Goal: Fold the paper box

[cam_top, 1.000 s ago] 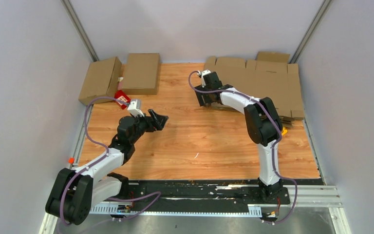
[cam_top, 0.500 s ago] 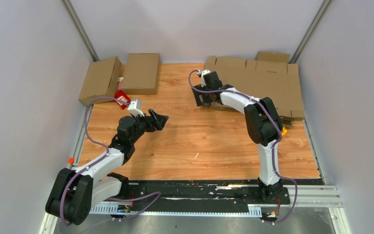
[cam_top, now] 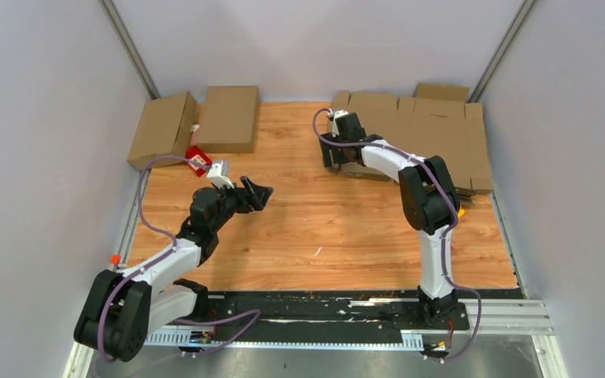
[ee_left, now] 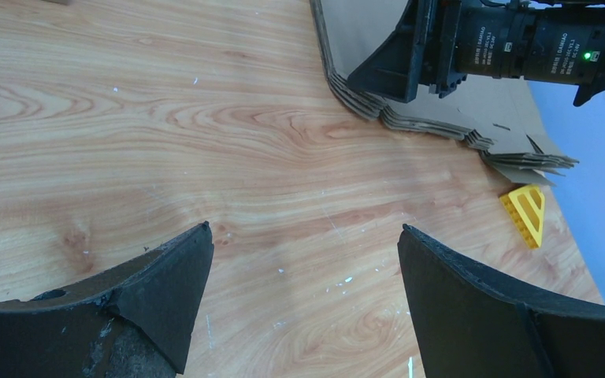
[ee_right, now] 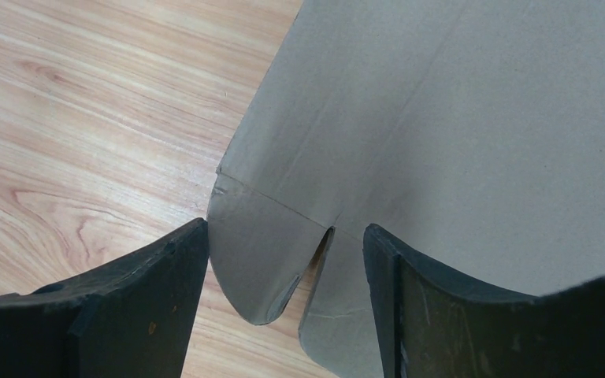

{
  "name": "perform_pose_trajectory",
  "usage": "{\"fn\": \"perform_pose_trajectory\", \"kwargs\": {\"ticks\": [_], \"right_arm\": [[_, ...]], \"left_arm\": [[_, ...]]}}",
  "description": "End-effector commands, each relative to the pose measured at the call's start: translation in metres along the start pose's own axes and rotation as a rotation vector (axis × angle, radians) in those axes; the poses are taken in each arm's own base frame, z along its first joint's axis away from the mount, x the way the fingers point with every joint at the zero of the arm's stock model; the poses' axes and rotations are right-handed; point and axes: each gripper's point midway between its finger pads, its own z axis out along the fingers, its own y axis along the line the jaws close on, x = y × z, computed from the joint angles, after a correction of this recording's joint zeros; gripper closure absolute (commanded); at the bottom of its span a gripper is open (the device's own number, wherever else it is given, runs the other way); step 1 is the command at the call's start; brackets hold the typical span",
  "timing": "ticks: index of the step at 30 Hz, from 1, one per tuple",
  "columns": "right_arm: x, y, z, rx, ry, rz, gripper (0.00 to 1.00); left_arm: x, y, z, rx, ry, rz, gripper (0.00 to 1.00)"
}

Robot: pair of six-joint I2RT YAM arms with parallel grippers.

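Note:
The paper box (cam_top: 433, 134) lies as a stack of flat brown cardboard sheets at the table's back right. My right gripper (cam_top: 335, 161) is at the stack's left edge. In the right wrist view, the right gripper (ee_right: 286, 227) stands open astride a rounded corner flap (ee_right: 260, 260) of the top sheet (ee_right: 441, 118). Its left finger (ee_right: 126, 307) just meets the flap's edge. My left gripper (cam_top: 261, 191) hovers over bare wood left of centre. In its own view the left gripper (ee_left: 306, 228) is wide open and empty, looking toward the stack's edge (ee_left: 410, 122).
Two folded brown boxes (cam_top: 161, 128) (cam_top: 228, 118) stand at the back left, with a small red object (cam_top: 197, 158) in front of them. A yellow wedge (ee_left: 526, 213) lies by the stack's near right corner. Grey walls close in both sides.
My right gripper has shifted slightly right and back onto the stack's edge, its jaws widening and then narrowing again. The left arm has not moved.

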Motion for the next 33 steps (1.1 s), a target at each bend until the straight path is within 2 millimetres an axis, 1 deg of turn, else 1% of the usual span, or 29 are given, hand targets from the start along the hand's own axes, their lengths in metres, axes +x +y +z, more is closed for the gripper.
{"fn": "perform_pose_trajectory", "kwargs": {"ticks": [1,5,9,12,14,17,25,29,33], "right_arm": [[-0.024,0.001,-0.012,-0.041,-0.072,0.057,0.3],[-0.024,-0.005,-0.013,-0.043,-0.069,0.079,0.33],[-0.026,-0.008,-0.02,-0.037,-0.086,0.085,0.34],[-0.028,-0.011,-0.024,-0.021,-0.095,0.078,0.39],[-0.029,-0.013,-0.026,-0.008,-0.099,0.065,0.44],[-0.031,-0.022,-0.029,0.046,-0.108,0.037,0.5],[-0.035,-0.028,-0.039,0.202,-0.12,-0.094,0.57],[-0.035,-0.024,-0.039,0.187,-0.116,-0.132,0.55],[-0.034,-0.019,-0.037,0.197,-0.104,-0.23,0.52]], "left_arm": [[-0.021,-0.017,0.004,0.054,-0.051,0.021,0.05],[-0.022,-0.017,0.003,0.055,-0.053,0.024,0.05],[-0.022,-0.018,0.003,0.057,-0.053,0.025,0.05],[-0.022,-0.018,0.003,0.057,-0.053,0.027,0.05],[-0.023,-0.019,0.003,0.058,-0.054,0.029,0.06],[-0.023,-0.019,0.002,0.059,-0.057,0.03,0.05],[-0.024,-0.02,0.001,0.061,-0.06,0.032,0.05],[-0.024,-0.02,0.001,0.061,-0.06,0.034,0.05],[-0.024,-0.02,0.001,0.06,-0.06,0.035,0.05]]}}
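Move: The top cardboard sheet's rounded near-left corner flap lies practically between the right hand's open fingers, its middle about 1 cm to the left and 2 cm below. The next near-edge flap, past the slit, is centred about 8 cm to the right and 1 cm back; the sheet's middle lies some 20 cm right and 9 cm ahead. From the left hand, the corner flap is roughly 17 cm ahead, 17 cm right and 12 cm down. The corner flap is levered up on its crease by the tip of the right hand's left finger, hooked against its outer edge. The right hand stays low at first as its fingers close partway, then lifts about 3 cm, edging 1 cm to the right. During the lift its fingers tip slightly upward and its right side rises, each by some 10 degrees. ##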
